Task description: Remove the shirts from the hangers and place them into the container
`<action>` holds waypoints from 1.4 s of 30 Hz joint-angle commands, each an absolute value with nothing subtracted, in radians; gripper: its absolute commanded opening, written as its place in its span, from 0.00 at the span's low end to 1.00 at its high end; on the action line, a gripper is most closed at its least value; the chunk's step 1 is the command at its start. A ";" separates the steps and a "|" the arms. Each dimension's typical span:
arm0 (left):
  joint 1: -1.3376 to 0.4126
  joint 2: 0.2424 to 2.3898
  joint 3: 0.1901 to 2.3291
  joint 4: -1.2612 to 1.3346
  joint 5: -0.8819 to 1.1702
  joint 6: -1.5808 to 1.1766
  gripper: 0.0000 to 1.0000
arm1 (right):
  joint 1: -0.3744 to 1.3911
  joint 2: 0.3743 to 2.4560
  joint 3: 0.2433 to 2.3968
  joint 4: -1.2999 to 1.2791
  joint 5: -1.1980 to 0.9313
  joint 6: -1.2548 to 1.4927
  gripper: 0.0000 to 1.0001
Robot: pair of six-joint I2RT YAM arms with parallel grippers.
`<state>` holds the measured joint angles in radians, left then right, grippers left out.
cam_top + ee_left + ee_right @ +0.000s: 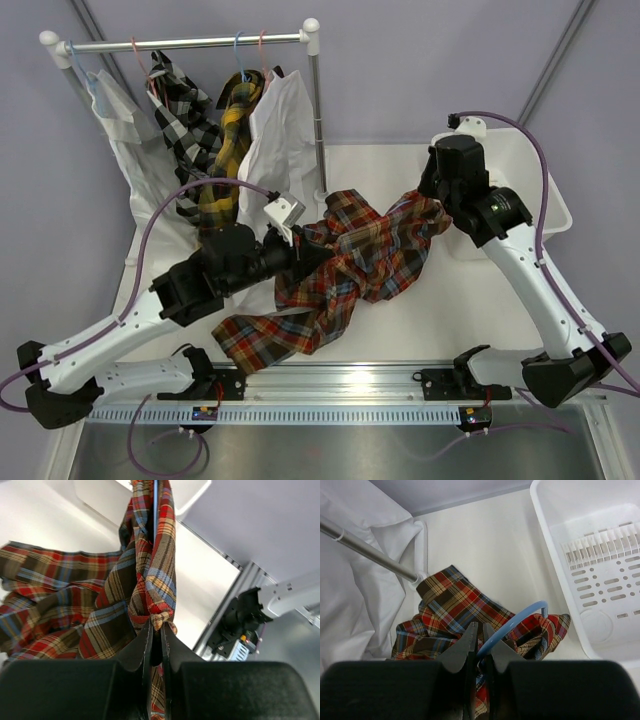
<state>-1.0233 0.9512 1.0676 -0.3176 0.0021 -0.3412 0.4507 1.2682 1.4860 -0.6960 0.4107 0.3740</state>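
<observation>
The red-orange-blue plaid shirt [350,270] hangs stretched between my two grippers, its tail trailing on the table. My left gripper [305,250] pinches a fold of the shirt [150,570], and the left wrist view shows its jaws [156,625] nearly together with cloth between them. My right gripper [432,195] is shut on the hook of a light blue hanger [520,617] that pokes out of the shirt's collar [455,602]. Its tips [480,626] sit just left of the white container [590,505]. The container [530,170] lies at the right, partly hidden by the right arm.
A clothes rack [190,42] stands at the back left with a white shirt [125,130], a black-white checked shirt [175,110], a yellow-black plaid shirt [225,150] and another white shirt [280,130] on hangers. The rack's upright [318,120] is close behind the held shirt.
</observation>
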 commanded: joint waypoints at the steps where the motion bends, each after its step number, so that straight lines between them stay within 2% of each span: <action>1: -1.032 0.976 1.133 -0.351 -0.095 -0.314 0.09 | 0.428 1.281 1.592 -0.647 0.497 0.400 0.00; 6: -1.032 1.029 1.235 -0.348 -0.129 -0.261 0.12 | 0.428 1.348 1.620 -0.654 0.503 0.391 0.00; 11: -1.032 1.078 1.333 -0.350 -0.065 -0.235 0.17 | 0.428 1.394 1.600 -0.641 0.522 0.402 0.00; 21: -1.032 1.074 1.217 -0.347 -0.015 -0.321 0.21 | 0.428 1.477 1.755 -0.709 0.577 0.377 0.00; 28: -1.032 1.094 1.221 -0.339 -0.063 -0.313 0.21 | 0.428 1.365 1.631 -0.539 0.362 0.376 0.00; 34: -1.032 1.126 1.132 -0.327 -0.006 -0.377 0.23 | 0.428 1.249 1.551 -0.509 0.339 0.370 0.00; 37: -1.032 1.111 1.101 -0.310 -0.006 -0.396 0.34 | 0.428 1.212 1.522 -0.508 0.327 0.367 0.00; 38: -1.032 1.103 1.101 -0.308 -0.006 -0.396 0.49 | 0.428 1.195 1.497 -0.503 0.319 0.367 0.00; 40: -1.032 1.077 1.098 -0.311 -0.006 -0.380 0.66 | 0.428 1.177 1.470 -0.485 0.283 0.367 0.00; 41: -1.032 1.039 1.095 -0.319 -0.015 -0.373 0.81 | 0.428 1.157 1.439 -0.477 0.269 0.367 0.00; 42: -1.032 1.017 1.094 -0.327 -0.024 -0.367 0.85 | 0.429 1.148 1.421 -0.463 0.253 0.367 0.00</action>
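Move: The checked shirt, still stretched between the hands, has its middle about 8 cm ahead of the left hand, 8 cm to its right and 20 cm below; from the right hand, which grips the hanger's neck, it lies roughly 11 cm back, 19 cm left and 20 cm below. The container is some 12 cm ahead of the right hand, 22 cm right and 25 cm lower. A white shirt hangs about 20 cm ahead of the left hand, 13 cm left and slightly lower. Forward about 5 cm in small up-and-down jerks, then back as far and up 5 cm, the right hand works the hanger, keeping its grip and tipping slightly up. The left hand rises some 5 cm with its pinched cloth, sinks about 10 cm, drifting slightly right, and opens its fingers wide near the bottom, letting go. ##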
